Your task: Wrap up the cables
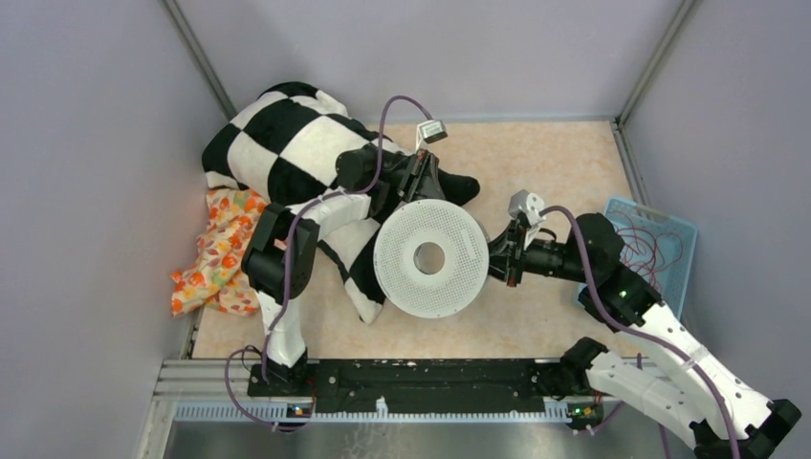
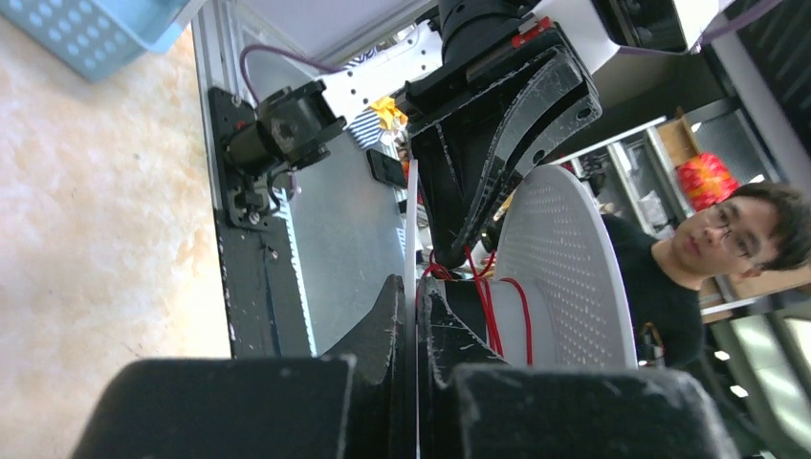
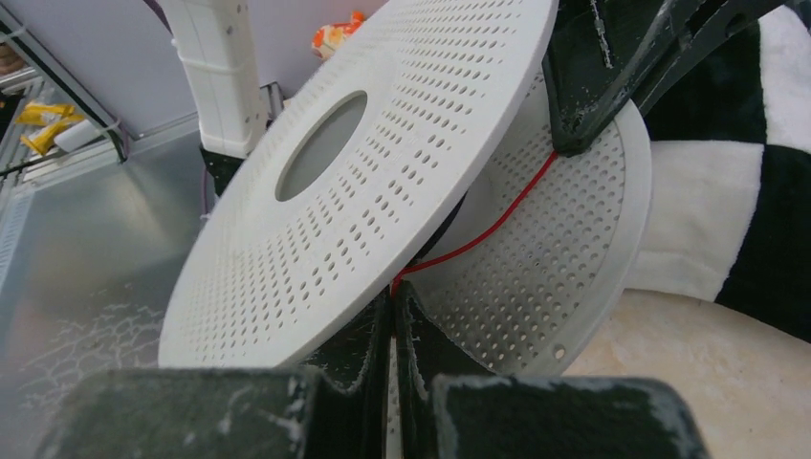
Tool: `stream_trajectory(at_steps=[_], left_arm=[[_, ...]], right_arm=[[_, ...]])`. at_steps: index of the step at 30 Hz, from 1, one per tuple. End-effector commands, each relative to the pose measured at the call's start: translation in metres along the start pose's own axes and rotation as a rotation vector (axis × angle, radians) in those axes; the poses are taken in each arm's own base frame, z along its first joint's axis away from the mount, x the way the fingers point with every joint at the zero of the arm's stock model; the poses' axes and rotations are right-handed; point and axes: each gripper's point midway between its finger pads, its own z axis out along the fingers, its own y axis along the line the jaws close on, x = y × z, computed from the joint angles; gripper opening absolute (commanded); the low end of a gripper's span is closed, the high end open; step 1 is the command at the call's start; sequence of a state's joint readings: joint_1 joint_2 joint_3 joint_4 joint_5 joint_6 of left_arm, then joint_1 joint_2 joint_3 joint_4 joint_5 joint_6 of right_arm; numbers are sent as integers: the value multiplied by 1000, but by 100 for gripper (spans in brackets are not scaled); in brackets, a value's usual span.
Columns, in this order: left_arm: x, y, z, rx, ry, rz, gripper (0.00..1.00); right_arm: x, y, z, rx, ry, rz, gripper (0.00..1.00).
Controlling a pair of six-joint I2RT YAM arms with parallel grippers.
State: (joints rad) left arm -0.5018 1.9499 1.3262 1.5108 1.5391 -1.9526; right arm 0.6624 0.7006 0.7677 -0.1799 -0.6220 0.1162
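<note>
A white perforated spool (image 1: 430,258) is held above the table between both arms. My left gripper (image 1: 411,189) reaches it from the far side. In the left wrist view this gripper (image 2: 413,283) is shut on the thin edge of one spool flange, and a few turns of red cable (image 2: 490,310) lie round the hub. At the spool's right edge, my right gripper (image 1: 498,260) points between the flanges. In the right wrist view it (image 3: 393,291) is shut on the red cable (image 3: 471,244), which runs taut from its tips up into the spool (image 3: 383,182). More cables (image 1: 643,247) lie loose in the basket.
A blue basket (image 1: 669,218) stands at the right edge of the table beside the right arm. A black-and-white checkered cloth (image 1: 287,134) and an orange flowered cloth (image 1: 220,251) lie at the back left, under the left arm. A person (image 2: 736,229) sits beyond the near rail.
</note>
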Motion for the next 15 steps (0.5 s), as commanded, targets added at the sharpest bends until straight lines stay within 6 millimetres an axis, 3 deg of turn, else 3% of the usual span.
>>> stream_trajectory(at_steps=[1, 6, 9, 15], left_arm=[[-19, -63, 5, 77, -105, 468, 0], [-40, -69, 6, 16, -112, 496, 0], [-48, -67, 6, -16, -104, 496, 0], [-45, -74, 4, -12, -54, 534, 0]], right_arm=[[-36, 36, -14, -124, -57, -62, 0], [-34, 27, -13, -84, -63, -100, 0], [-40, 23, -13, -59, -75, -121, 16], [-46, 17, -15, -20, -80, -158, 27]])
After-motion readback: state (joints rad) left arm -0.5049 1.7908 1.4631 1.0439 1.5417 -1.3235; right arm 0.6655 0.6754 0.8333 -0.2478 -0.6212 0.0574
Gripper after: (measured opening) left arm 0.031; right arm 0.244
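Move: The left fingers already pinch the lower flange's rim; the spool's middle lies about 7 cm back, 6 cm to their right and 3 cm up. From the right hand, which still holds the red cable in its shut fingertips, the spool's middle lies 9 cm left, 2 cm ahead and slightly above. The checkered pillow is roughly 18 cm left and 14 cm ahead of the left hand, well below. The blue basket is some 38 cm right and 12 cm ahead of the right hand, also lower. Left hand lifts the pinched spool about 6 cm, tilting it some 25 degrees; right fingers open off the cable. ##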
